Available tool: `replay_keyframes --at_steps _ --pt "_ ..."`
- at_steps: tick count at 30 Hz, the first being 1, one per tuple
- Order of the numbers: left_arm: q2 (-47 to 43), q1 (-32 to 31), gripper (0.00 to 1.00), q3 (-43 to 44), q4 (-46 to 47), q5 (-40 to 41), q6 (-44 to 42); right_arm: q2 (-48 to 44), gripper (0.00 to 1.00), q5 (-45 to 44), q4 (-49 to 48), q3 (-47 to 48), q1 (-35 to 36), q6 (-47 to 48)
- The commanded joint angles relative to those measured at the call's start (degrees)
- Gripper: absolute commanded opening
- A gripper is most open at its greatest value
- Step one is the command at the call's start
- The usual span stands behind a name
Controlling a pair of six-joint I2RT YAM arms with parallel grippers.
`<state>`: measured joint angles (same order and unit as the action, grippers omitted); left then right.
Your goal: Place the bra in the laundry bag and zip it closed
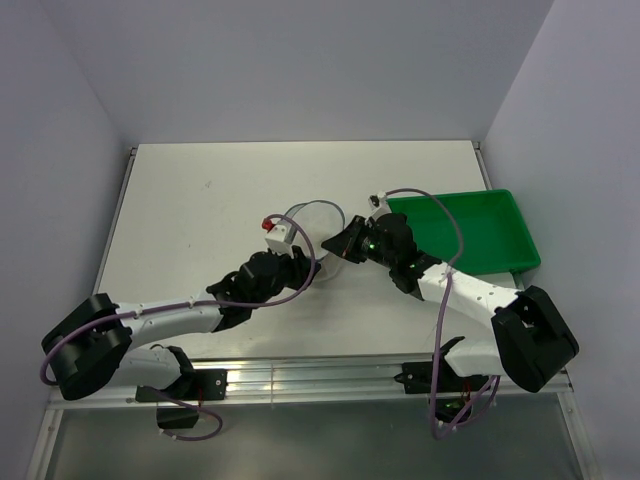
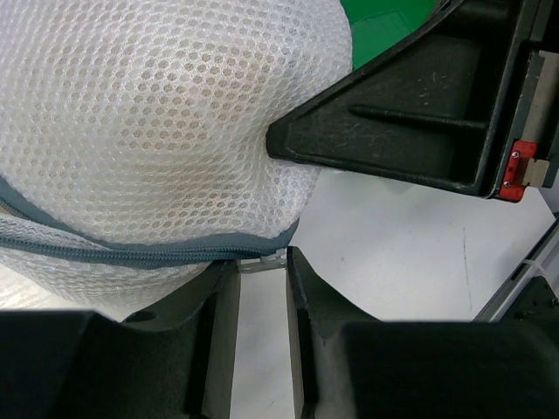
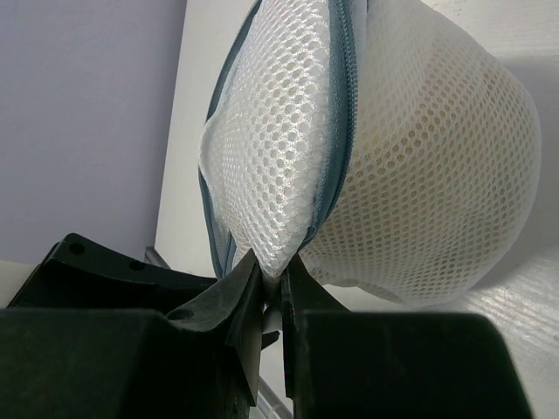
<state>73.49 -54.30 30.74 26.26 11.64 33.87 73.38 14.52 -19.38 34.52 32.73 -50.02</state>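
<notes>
The laundry bag (image 1: 318, 222) is a white mesh pouch standing on the table between both grippers. Its grey-blue zipper (image 2: 131, 255) runs along the rim. In the left wrist view the small white pull tab (image 2: 266, 258) bridges the tips of my left gripper (image 2: 260, 266), which is shut on it. My right gripper (image 3: 272, 271) is shut on a pinched fold of the bag's mesh (image 3: 279, 175) beside the zipper. The bra shows only as a pale beige shape (image 3: 437, 157) through the mesh.
A green plastic tray (image 1: 505, 215) sits at the right of the white table (image 1: 200, 210), just behind the right arm. Purple walls close the table in at the back and on both sides. The right gripper's black body (image 2: 410, 105) hangs close above the left fingers.
</notes>
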Motion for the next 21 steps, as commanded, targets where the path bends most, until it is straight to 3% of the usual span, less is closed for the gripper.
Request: replay_keyframes --at_steps 1,11,21 --pt "0.07 -0.72 0.0 3.45 2.49 -2.5 -1.35 0.62 0.0 -0.63 0.13 2.39 -0.39 1.24" --pt "-5.36 1.04 0.0 -0.77 -3.32 1.98 -1.26 0.27 0.0 -0.11 2.15 3.18 -1.7 3.35" --pt "-8.89 0.87 0.0 -0.59 -5.96 -1.53 -1.88 -0.26 0.0 -0.11 1.62 3.18 -2.23 2.38"
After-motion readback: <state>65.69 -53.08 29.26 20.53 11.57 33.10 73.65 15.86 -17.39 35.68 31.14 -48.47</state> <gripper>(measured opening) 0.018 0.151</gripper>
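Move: The zipper pull is already between the left fingertips, at the hand point. The bag's corner, pinched by the right fingers, is about 4 cm ahead of the left hand and 2 cm to its right; the laundry bag's body is roughly 7 cm ahead, straight out, and 3 cm lower. From the right hand, the zipper pull is some 4 cm back, 2 cm left and 1 cm lower. Left hand draws some 2 cm left and up off the zipper pull, fingers shutting empty; right keeps pinching. ##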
